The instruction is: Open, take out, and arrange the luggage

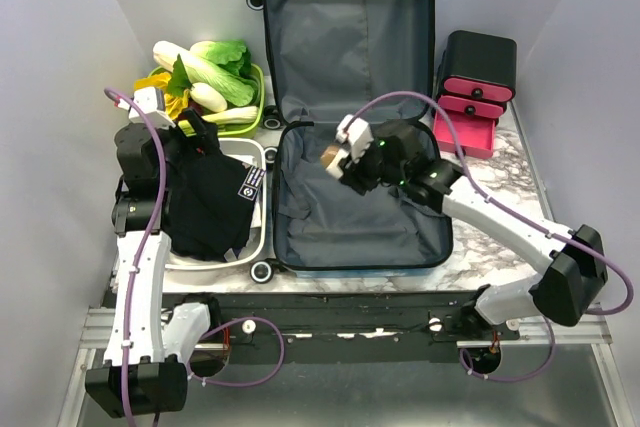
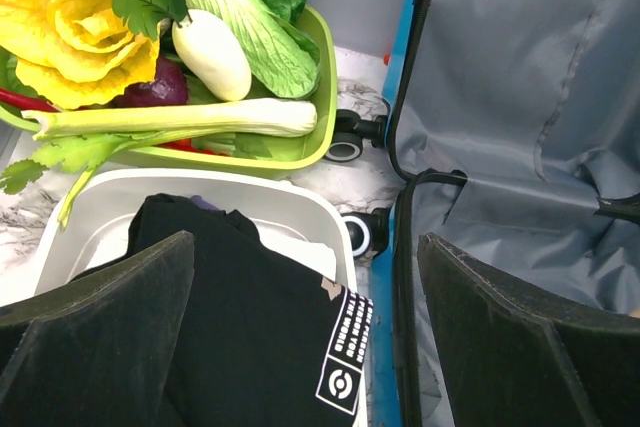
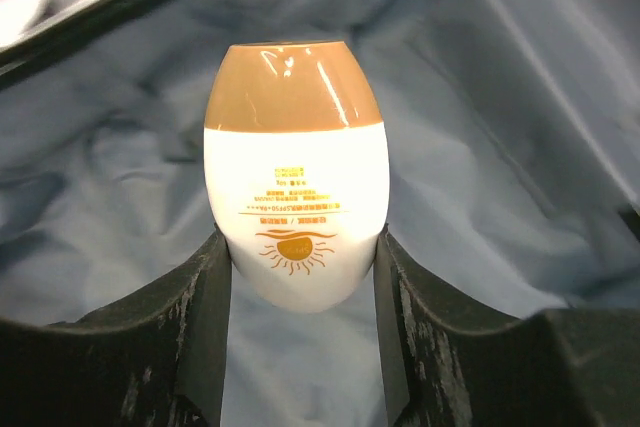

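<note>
The blue luggage [image 1: 350, 37] lies open in the middle of the table, its grey lining [image 2: 520, 97] showing in both halves. Over its near half, my right gripper [image 1: 338, 161] is shut on a white sunscreen bottle [image 3: 296, 177] with a tan cap, both fingers pressing its sides above the lining [image 3: 500, 147]. The bottle [image 1: 329, 155] is held off the fabric. My left gripper [image 2: 305, 247] stands open over a white bin [image 2: 300, 197] left of the luggage, above a black garment [image 2: 250, 327] with a white label. Nothing is between its fingers.
A green tray [image 1: 258, 97] of toy vegetables sits at the back left, behind the white bin [image 1: 257, 152]. A black box with pink drawers [image 1: 478, 72] stands at the right, its lowest drawer [image 1: 470, 132] pulled out. The luggage wheels [image 2: 358, 232] face the bin.
</note>
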{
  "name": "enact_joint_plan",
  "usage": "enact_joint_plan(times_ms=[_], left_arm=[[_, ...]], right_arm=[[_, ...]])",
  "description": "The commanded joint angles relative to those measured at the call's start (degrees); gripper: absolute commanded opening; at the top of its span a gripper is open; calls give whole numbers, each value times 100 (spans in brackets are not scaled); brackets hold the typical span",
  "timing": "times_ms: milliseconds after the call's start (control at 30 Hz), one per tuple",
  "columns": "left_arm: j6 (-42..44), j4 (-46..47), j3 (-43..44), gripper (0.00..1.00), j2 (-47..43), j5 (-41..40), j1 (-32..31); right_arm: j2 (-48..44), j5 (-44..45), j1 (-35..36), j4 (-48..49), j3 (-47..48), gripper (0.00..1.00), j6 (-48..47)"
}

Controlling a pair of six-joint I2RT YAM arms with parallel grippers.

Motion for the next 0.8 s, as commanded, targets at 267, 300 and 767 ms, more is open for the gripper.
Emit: enact_joint_plan(times_ms=[267, 300, 767], left_arm=[[-139, -282, 159, 99, -666, 47, 41], [-148, -335, 176, 99, -770, 12, 41], [-754, -852, -122, 99, -1668, -1086, 41]], right_arm=[[-344, 1145, -3050, 550, -151, 1, -1460], [-300, 1119, -3199, 541, -159, 1, -1714], [1685, -68, -4783, 804, 596, 1, -4283]])
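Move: The right hand already holds the lotion bottle above the open suitcase. It is bound for the opened pink bottom drawer, about 22 cm ahead, 34 cm to the right and 18 cm below. The drawer cabinet stands behind that drawer, its middle some 13 cm farther out and 4 cm more to the right. The suitcase's lower half is centred about 3 cm ahead, 7 cm right and 18 cm down. From the empty left hand the drawer is roughly 18 cm ahead, 57 cm right and 29 cm lower. Still pinching the lotion bottle, the right hand sweeps about 33 cm right and 17 cm forward, out of the suitcase area towards the open drawer, near level at first, then sinking some 7 cm. The wrist swings clockwise and rolls its left side down by around 30 degrees. The open, empty left hand backs off and rises, tipping its fingers up slightly. ##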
